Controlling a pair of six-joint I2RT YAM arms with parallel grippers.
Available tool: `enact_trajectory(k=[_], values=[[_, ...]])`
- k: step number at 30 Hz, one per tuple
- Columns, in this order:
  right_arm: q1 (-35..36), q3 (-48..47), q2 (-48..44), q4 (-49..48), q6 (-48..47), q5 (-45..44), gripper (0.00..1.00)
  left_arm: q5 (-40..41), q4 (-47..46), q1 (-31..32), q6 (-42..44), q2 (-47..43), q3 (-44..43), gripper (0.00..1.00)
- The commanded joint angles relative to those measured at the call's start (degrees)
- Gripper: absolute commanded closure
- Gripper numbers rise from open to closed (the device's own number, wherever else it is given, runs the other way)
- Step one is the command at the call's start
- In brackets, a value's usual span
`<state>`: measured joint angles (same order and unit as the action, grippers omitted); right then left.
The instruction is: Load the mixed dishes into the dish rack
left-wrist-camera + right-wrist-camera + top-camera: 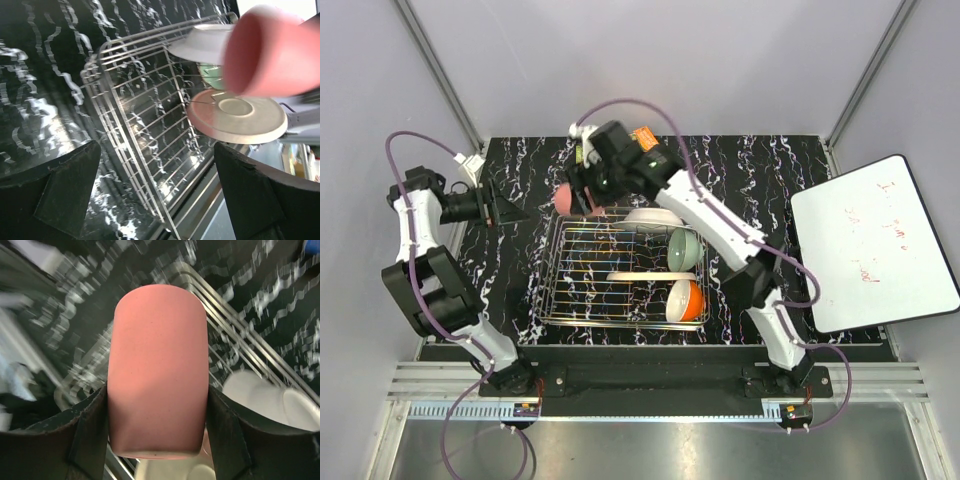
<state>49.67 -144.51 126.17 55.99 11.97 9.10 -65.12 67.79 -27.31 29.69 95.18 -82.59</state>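
My right gripper (582, 190) is shut on the pink cup (563, 197), which hangs over the far left corner of the dish rack (552, 262). In the right wrist view the cup (157, 370) fills the gap between both fingers (92, 425), with rack wires (240, 335) beneath. A white plate (650, 216), pale green bowl (684, 250), pink-and-cream plate (638, 277) and orange bowl (686, 300) sit in the rack. My left gripper (505, 212) stands open and empty left of the rack, facing it. Its view shows the rack (135, 115), the cup (272, 55) and the pink-and-cream plate (240, 117).
A whiteboard (870, 245) lies at the table's right edge. Something orange (642, 137) shows behind the right arm at the back of the black marbled table (760, 170). The rack's left half holds nothing.
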Motion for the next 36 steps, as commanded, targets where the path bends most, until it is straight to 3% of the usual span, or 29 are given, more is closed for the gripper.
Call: enact_trajectory(k=[1,12,24,36], values=[[1.6,-3.8,4.2,12.7,-5.5,-11.4,1.0,-0.6,-2.6,-3.4,2.7,-2.5,0.1,0.01],[4.9,-7.3,10.8,10.8,-6.2,-11.9,1.0,-3.7,-1.5,-4.4,8.1,-0.3,5.4,0.01],[5.3,-6.9,17.9,7.8,-6.0,-10.0,1.0,-4.8,1.3,8.5,16.4,4.9,10.9,0.01],[5.3,-3.9,18.0,7.6,-6.4,-9.9,1.0,-5.4,21.0,10.9,36.8,6.3,11.2,0.01]])
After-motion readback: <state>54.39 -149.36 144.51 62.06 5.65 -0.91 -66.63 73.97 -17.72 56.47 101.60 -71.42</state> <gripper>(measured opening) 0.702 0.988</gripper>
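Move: The right hand holds the pink cup; its goal, the open space in the rack's far left corner, lies almost straight below, some 18 cm down and 2 cm left. About 20 cm lower than this hand are the white plate, 4 cm ahead and 14 cm right; the pink plate, 10 cm back and 13 cm right; and the green bowl, 21 cm right, 1 cm back. From the left hand, the rack's left rim is about 8 cm right, 5 cm back, 11 cm down; the cup is 18 cm right, level, 7 cm higher. Still pinching the pink cup, the right hand lowers it about 16 cm into the rack's far left corner: a quick 10 cm drop while the fingers tip some 20 degrees steeper, a brief check, then a slower descent easing off. The open left hand drifts slightly left, then comes down about 7 cm, rightward and a little back, to the rack's left rim, turning roughly 20 degrees clockwise. ##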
